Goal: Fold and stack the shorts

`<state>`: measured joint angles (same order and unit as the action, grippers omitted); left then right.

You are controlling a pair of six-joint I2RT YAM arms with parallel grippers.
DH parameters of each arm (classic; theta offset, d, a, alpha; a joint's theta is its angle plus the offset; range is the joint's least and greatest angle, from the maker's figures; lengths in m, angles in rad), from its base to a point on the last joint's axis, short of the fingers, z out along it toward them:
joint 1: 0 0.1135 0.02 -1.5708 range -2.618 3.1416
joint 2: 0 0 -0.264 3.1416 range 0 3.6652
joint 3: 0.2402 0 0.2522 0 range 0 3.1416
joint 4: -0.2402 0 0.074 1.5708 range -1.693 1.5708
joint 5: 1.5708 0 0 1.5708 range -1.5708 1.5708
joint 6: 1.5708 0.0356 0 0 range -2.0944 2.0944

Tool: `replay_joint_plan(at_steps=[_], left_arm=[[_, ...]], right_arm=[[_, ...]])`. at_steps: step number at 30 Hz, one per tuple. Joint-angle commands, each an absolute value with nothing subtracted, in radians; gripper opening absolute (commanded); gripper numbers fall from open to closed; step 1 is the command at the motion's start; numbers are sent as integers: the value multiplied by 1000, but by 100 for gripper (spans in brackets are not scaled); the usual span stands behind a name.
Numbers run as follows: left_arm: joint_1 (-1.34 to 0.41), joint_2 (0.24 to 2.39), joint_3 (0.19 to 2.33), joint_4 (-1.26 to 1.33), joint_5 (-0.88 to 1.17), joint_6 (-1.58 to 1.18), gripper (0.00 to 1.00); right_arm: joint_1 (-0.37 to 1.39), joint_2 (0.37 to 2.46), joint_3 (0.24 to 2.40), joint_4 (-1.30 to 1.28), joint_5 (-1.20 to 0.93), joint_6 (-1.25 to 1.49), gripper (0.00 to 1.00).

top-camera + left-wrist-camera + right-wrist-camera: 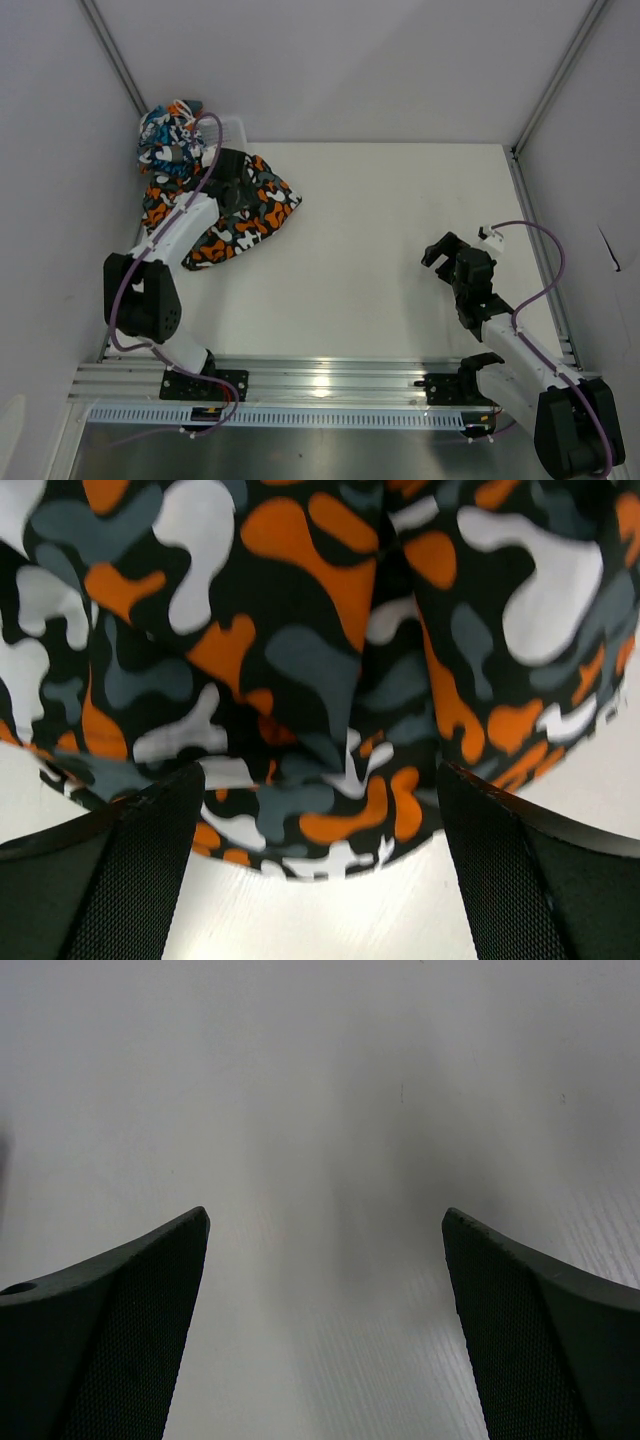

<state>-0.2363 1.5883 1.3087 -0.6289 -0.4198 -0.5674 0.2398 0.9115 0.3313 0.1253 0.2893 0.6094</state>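
The camouflage shorts [255, 205] in orange, black, grey and white lie crumpled on the white table at the far left. My left gripper [236, 190] hovers over them, open, nothing between its fingers. In the left wrist view the camouflage shorts [320, 660] fill the upper frame, their edge just ahead of the open left gripper [318, 780]. The blue-teal cartoon shorts [170, 138] sit bunched in the white basket [235, 127] at the far-left corner. My right gripper [447, 252] rests open over bare table at the right; the right wrist view shows the open right gripper [325, 1222] above plain white surface.
A metal frame post [115, 55] runs along the left wall and another [560, 70] along the right. The aluminium rail [320, 385] holding both arm bases spans the near edge. The left arm's purple cable [205, 150] loops over the basket.
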Motion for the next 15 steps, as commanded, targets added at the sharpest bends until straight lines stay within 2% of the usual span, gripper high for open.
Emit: replay_joint_plan(at_steps=[1, 4, 6, 7, 8, 10, 11, 15], left_arm=[[-200, 1657, 1396, -611, -495, -555, 99], [-150, 1724, 1410, -601, -471, -564, 96], [-115, 1736, 1384, -560, -439, -568, 78], [-106, 1735, 1373, -540, -405, -568, 67], [-98, 1733, 1349, -513, -394, -566, 45], [-86, 1724, 1341, -505, -384, -569, 8], [-84, 1714, 1336, -514, -400, -583, 0], [-97, 1588, 1292, -492, -443, -598, 0]], right_arm=[[236, 911, 373, 155, 288, 595, 100], [238, 911, 373, 158, 287, 594, 99], [236, 914, 373, 160, 285, 597, 100], [238, 913, 373, 160, 285, 597, 100], [236, 917, 374, 160, 284, 595, 100], [236, 914, 373, 161, 282, 594, 99], [236, 916, 373, 161, 282, 595, 99], [236, 919, 373, 167, 278, 594, 100]])
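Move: The left hand hovers wide open over the black-and-orange shorts; the pointed corner of their upper fold lies about 3 cm ahead, 5 cm to its left and 3 cm below. The blue shorts are heaped some 15 cm ahead and 15 cm left of the hand, on the partly hidden white basket, whose middle is roughly 13 cm ahead and 6 cm left. From the idle right hand that corner is about 58 cm left and 14 cm ahead, at much the same height. The left hand slides about 5 cm to its left and some 3 cm forward while sinking roughly 3 cm onto the black-and-orange shorts, its wrist turning slightly counter-clockwise and its fingers wide open at first. Over the latter part of this reach the fingers close fully and pinch the pointed corner of the upper fold between their tips, the forward and downward travel dying out as they shut while the hand still eases left. ##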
